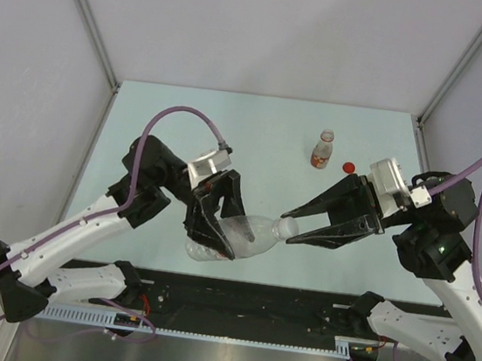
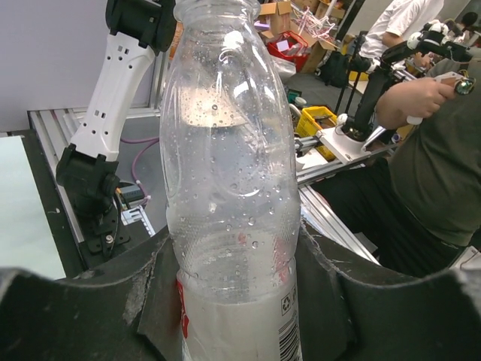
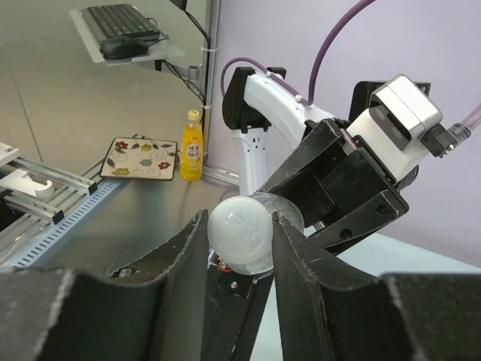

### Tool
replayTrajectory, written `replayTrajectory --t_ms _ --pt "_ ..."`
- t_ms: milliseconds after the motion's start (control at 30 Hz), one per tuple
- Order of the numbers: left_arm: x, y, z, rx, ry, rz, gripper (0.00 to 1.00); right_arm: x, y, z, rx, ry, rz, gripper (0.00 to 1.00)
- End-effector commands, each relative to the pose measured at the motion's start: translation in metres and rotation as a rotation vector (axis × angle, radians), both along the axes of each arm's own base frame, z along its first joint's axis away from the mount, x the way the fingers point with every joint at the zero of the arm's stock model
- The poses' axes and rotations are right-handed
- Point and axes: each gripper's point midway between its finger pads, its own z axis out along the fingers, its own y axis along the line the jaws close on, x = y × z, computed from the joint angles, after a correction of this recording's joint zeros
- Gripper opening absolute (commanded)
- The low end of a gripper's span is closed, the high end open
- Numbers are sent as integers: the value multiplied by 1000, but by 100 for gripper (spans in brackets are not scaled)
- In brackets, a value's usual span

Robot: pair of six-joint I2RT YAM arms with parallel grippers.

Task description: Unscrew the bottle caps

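Observation:
A clear bottle (image 1: 252, 233) with a red-and-white label hangs on its side above the table's near edge. My left gripper (image 1: 219, 233) is shut round its body; in the left wrist view the bottle (image 2: 229, 173) stands between the two dark fingers (image 2: 98, 316) of the left gripper (image 2: 237, 301). The bottle's white cap (image 1: 289, 228) sits between the tips of my right gripper (image 1: 287, 227). The right wrist view shows that cap (image 3: 239, 226) pinched in the right gripper (image 3: 239, 235). A small bottle (image 1: 322, 150) with a reddish label band stands at the back, a red cap (image 1: 348, 167) lying beside it.
The table's pale top (image 1: 186, 130) ends at a black strip (image 1: 253, 296) near the arm bases. Grey walls (image 1: 51, 78) close it in on three sides. In the right wrist view an orange-filled bottle (image 3: 192, 147) stands far behind, next to a flowered mat (image 3: 140, 158).

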Motion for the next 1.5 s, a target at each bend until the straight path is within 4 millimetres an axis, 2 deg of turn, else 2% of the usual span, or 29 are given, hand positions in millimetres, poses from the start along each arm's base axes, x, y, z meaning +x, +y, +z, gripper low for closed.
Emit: replayTrajectory --t_ms 0,167,400,567,867,1133,1233,1333,1367,1433,1467 --pt "-2 9 46 -223 -210 62 0 -19 -11 -29 -139 78 118 0" --pt "11 1 33 -178 -205 109 0 -13 -15 -21 -117 75 71 0" --pt "45 -3 11 -124 -172 232 0 -6 -22 -11 -87 80 11 0" --pt "61 -4 1 -116 -162 297 0 -3 -26 -8 -77 79 -18 0" --pt "70 -3 -4 -105 -151 327 0 1 -30 -1 -49 51 -51 0" --pt "83 -8 -18 -77 -125 358 0 4 -32 5 -35 51 -73 0" --pt "92 -8 -23 -58 -131 415 0 22 -29 7 -4 58 -179 0" --pt "112 -5 -28 -43 -137 547 0 61 -32 7 32 128 -408 0" --pt "125 -2 -27 -45 -141 636 0 83 -34 6 46 174 -523 0" --pt "138 4 -29 -34 -127 720 0 107 -40 5 62 192 -652 0" --pt "153 10 -25 -37 -128 818 0 130 -46 0 66 236 -770 0"
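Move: The right fingers already pinch the white cap, still on the neck of the clear bottle that the left hand holds by its label. From the right hand the clear bottle's middle lies about 9 cm left, 1 cm back and 7 cm below. Far out, some 42 cm below hand height, a small bottle stands about 42 cm ahead and 13 cm right; the red cap lies 42 cm ahead, 22 cm right and 49 cm down. From the left hand the white cap is about 9 cm right, 1 cm ahead and 9 cm up. Forward together at first, about 4–5 cm, both grips kept; then the right hand pulls back nearly 3 cm and rightward with the cap while the left keeps carrying the bottle forward, some 10 cm in all, sinking slightly and turning almost 30 degrees counter-clockwise. The right finally swings forward again, turning clockwise. ##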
